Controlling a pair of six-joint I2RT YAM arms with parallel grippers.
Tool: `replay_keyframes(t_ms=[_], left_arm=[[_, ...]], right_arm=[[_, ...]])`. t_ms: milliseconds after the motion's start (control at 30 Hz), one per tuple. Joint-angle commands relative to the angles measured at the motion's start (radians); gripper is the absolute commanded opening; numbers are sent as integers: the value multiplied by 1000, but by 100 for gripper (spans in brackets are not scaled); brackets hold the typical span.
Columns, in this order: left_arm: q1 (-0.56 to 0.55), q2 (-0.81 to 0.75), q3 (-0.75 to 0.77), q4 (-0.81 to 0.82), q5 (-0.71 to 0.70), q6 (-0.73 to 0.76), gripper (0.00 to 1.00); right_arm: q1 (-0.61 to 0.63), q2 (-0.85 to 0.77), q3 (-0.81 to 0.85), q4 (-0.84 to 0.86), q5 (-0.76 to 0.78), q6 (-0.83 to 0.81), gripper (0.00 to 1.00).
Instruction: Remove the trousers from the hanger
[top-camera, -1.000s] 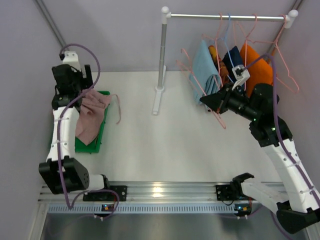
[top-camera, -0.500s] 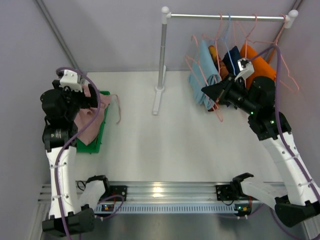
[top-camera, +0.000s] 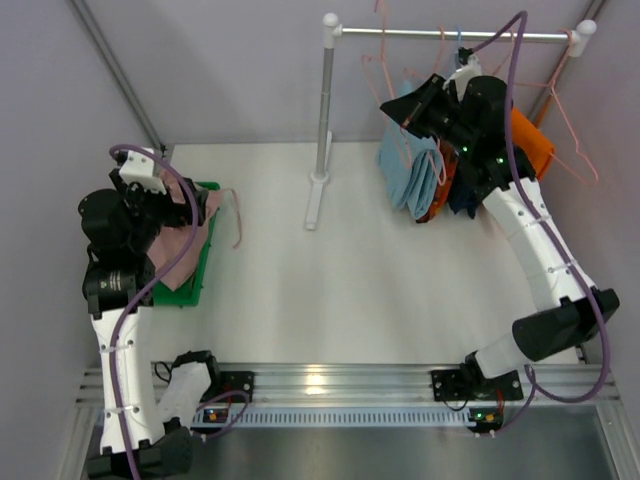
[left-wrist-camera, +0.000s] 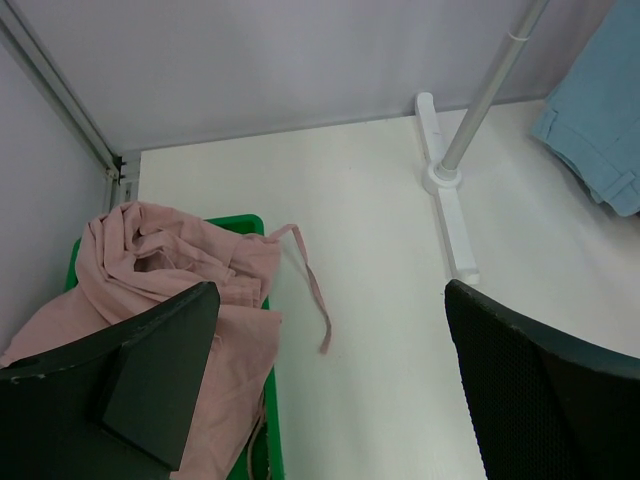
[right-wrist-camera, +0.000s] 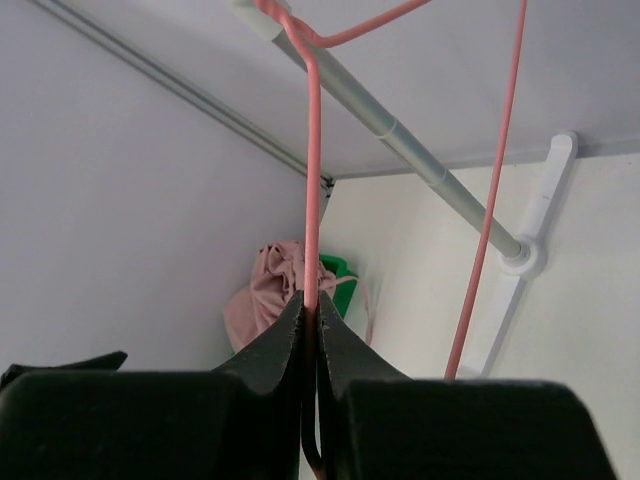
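Observation:
Dusty pink trousers (top-camera: 180, 245) lie crumpled over a green tray (top-camera: 205, 268). My left gripper (top-camera: 190, 205) hovers open above them, holding nothing; in the left wrist view its fingers (left-wrist-camera: 150, 380) frame the pink trousers (left-wrist-camera: 170, 270) and bare table. Up at the rail (top-camera: 500, 35), my right gripper (top-camera: 398, 108) is shut on the wire of an empty pink hanger (top-camera: 372, 72). The right wrist view shows that pink hanger (right-wrist-camera: 313, 200) pinched between the jaws of the right gripper (right-wrist-camera: 312, 310). Light blue (top-camera: 410, 165), patterned (top-camera: 437, 190), navy (top-camera: 465, 195) and orange trousers (top-camera: 530, 140) hang from the rail.
The rail's stand pole (top-camera: 326, 100) rises from a white foot (top-camera: 315, 200) at mid-table. A few empty pink hangers (top-camera: 565, 130) hang at the rail's right end. Grey walls close in on both sides. The pink trousers' drawstring (left-wrist-camera: 315, 300) trails onto the table.
My right arm has lifted the pink hanger from beside the hanging trousers up to rail height. My left arm has drawn back toward the near side, its gripper still over the tray.

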Motion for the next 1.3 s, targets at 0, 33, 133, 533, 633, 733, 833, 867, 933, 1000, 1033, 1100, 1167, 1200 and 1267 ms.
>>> replay_keyframes(t_ms=[0,33,133,533,633,733,833,867,933,1000,1033,1100,1167,1200,1267], left_arm=[[2,4,23,3,24,-21,99],[2,6,23,3,22,-23,99],[2,7,18,3,21,-23,99],[2,7,-13,3,17,-31,99],[0,7,-17,3,16,-31,99],[2,4,-19,3,19,-31,99],[2,4,-20,4,21,-28,99],[2,6,-20,8,21,-32,99],[2,9,-14,12,27,-40,99],[2,13,-11,17,39,-40,99],[2,17,-10,15,40,-40,99],[2,29,-8,12,45,-60,99],[2,47,-3,-5,53,-72,99],[2,53,-6,-11,57,-74,99],[2,61,-19,-15,77,-75,99]], right_arm=[[4,91,121,110,17,27,0],[4,113,140,110,17,26,0],[5,182,185,124,12,30,0],[45,262,152,164,-11,33,0],[55,243,119,167,-14,30,3],[53,213,83,176,-20,39,23],[55,170,51,168,-20,33,39],[55,146,39,162,-18,27,44],[52,113,21,136,-20,6,49],[50,50,-16,121,-20,-35,60],[50,26,-35,103,-20,-52,63],[50,-69,-113,98,-26,-109,74],[50,-173,-200,87,-26,-144,91],[50,-209,-225,80,-22,-183,98],[48,-313,-286,52,4,-227,99]])
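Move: The bare pink hanger is still pinched in my shut right fingers, its hook above and in front of them. The rail spot where the hook will go lies about 12 cm ahead, 9 cm left and 8 cm above that hand. The rail's left post top is some 13 cm left, equally far ahead and high; the light-blue trousers hang 6 cm ahead, 4 cm right and about 20 cm lower. From my left hand the spot is roughly 25 cm ahead, 32 cm right and 14 cm higher. With my right hand I carry the empty hanger about 7 cm forward, easing left and about 5 cm down to bring its hook over the rail near the left post. Then I open the fingers wide, let go of the wire and draw back some 11 cm, rising and drifting right, fingertips tipping up slightly. My open left hand sinks a couple of centimetres, empty. ##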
